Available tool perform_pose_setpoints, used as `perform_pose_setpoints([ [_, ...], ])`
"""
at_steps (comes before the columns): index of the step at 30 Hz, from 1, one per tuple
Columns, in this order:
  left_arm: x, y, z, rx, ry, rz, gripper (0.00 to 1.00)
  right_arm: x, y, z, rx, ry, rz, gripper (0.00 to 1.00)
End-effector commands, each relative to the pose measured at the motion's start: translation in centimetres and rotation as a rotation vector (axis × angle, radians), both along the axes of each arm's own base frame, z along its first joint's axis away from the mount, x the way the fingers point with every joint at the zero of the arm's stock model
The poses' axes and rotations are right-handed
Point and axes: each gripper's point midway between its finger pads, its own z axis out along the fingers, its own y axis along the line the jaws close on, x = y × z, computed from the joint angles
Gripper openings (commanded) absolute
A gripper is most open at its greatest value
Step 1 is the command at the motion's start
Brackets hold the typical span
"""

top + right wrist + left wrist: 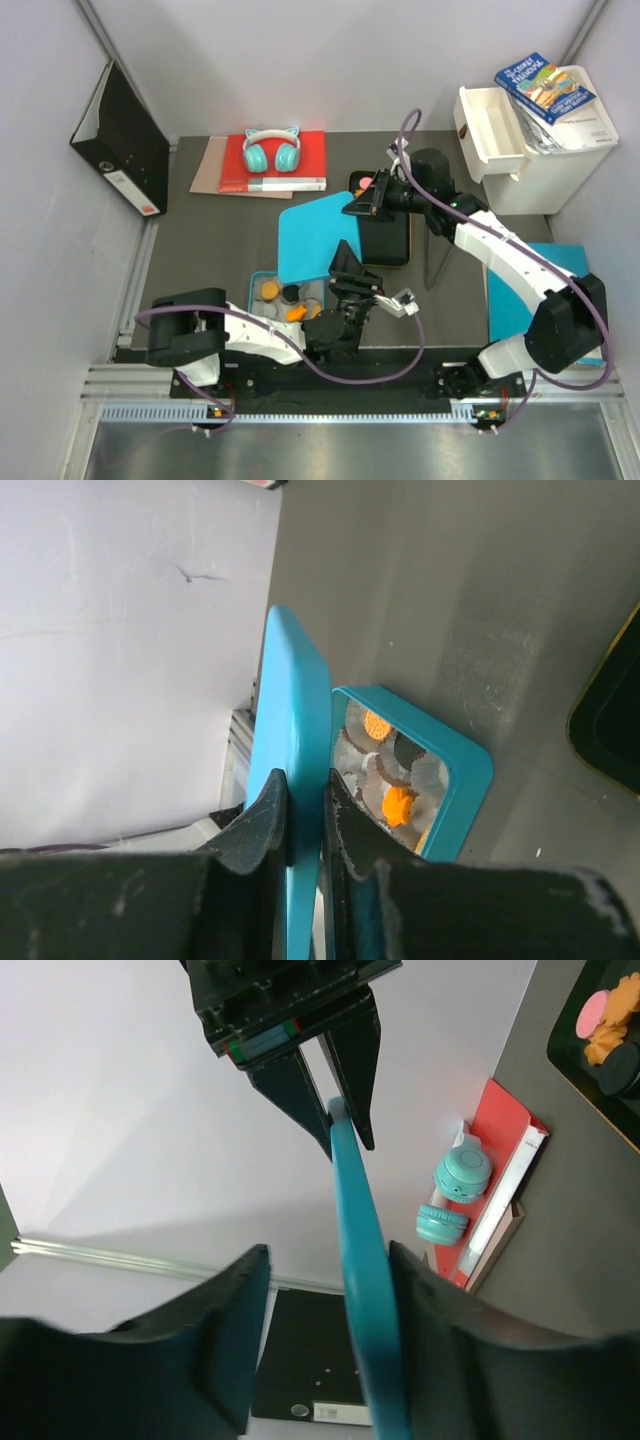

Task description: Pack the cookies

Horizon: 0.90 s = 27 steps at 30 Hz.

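A teal lid (310,235) hangs tilted over the mat between both arms. My right gripper (358,205) is shut on its far edge (295,700), both fingers pressed flat on it (305,780). My left gripper (328,1255) is open around the near edge (360,1290); the lid leans on the right finger, with a gap to the left one. Below sits the teal box (470,770), its paper cups holding orange and black cookies (397,805) (270,290). More cookies (605,1025), pink, orange and black, lie on a black tray (385,245).
Teal headphones (272,150) rest on a red book at the back. A black binder (122,140) leans against the left wall. A white bin (540,140) with a blue book (545,87) stands back right, and a teal sheet (520,290) lies under the right arm.
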Motion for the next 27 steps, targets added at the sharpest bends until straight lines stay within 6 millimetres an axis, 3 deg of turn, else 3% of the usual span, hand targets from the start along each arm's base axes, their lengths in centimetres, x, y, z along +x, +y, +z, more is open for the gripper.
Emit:
perform_pose_setpoints([
  [1, 0.0, 3.7, 4.9, -0.445, -0.031, 0.087, 0.69, 1.1, -1.2, 4.9, -0.006, -0.226, -0.007, 0.00],
  [8, 0.4, 5.1, 5.3, -0.555, 0.010, 0.145, 0.91, 1.3, -3.6, 8.9, 0.047, -0.298, -0.064, 0.00],
  [13, 0.9, 6.9, 5.7, -0.657, 0.044, 0.200, 0.95, 2.4, -7.3, 11.2, 0.072, -0.339, -0.169, 0.00],
  [18, 1.1, 10.0, 4.8, -0.827, 0.100, 0.277, 0.98, 2.2, -11.3, 14.3, 0.100, -0.407, -0.272, 0.00],
  [19, 1.3, 10.4, 4.4, -0.791, 0.108, 0.302, 0.98, 2.2, -11.7, 14.3, 0.096, -0.412, -0.285, 0.00],
  [21, 1.4, 11.5, 4.3, -0.907, 0.124, 0.321, 0.98, 2.0, -12.1, 14.3, 0.088, -0.419, -0.302, 0.00],
  [22, 1.7, 11.8, 3.8, -0.824, 0.128, 0.353, 0.98, 1.6, -12.3, 14.7, 0.094, -0.434, -0.310, 0.00],
  [23, 1.8, 12.4, 4.3, -0.968, 0.134, 0.342, 0.98, 1.5, -12.5, 14.3, 0.093, -0.426, -0.320, 0.00],
  [24, 2.0, 12.6, 4.3, -1.000, 0.140, 0.337, 0.98, 1.3, -12.5, 14.4, 0.094, -0.430, -0.321, 0.00],
  [25, 2.4, 13.7, 2.6, -0.787, 0.163, 0.388, 0.98, 1.0, -12.6, 14.7, 0.098, -0.442, -0.320, 0.00],
  [26, 2.8, 13.6, 4.0, -1.092, 0.187, 0.341, 0.98, 0.9, -12.6, 14.4, 0.097, -0.436, -0.322, 0.00],
  [27, 3.2, 13.6, 3.7, -1.145, 0.232, 0.324, 0.98, 0.8, -12.6, 14.4, 0.098, -0.438, -0.322, 0.00],
])
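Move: The blue lid hangs nearly flat between the hands, its middle about 6 cm left of the left hand and 4 cm ahead, and some 6 cm left of the right hand, 6 cm back and slightly below. From the right hand, the cookie tray's middle is 8 cm right and 2 cm back; the cookie box is about 13 cm left and 23 cm back. Both stand some 19 cm lower. The right hand keeps its pinch on the lid's edge and draws it out of the loosened left fingers, some 12 cm up and as far right over the cookie tray, turning clockwise and tilting its forward side up about 20 degrees. The left hand spreads its half-open fingers fully and backs off left, slightly up, its left side rolling down in the latter half. ##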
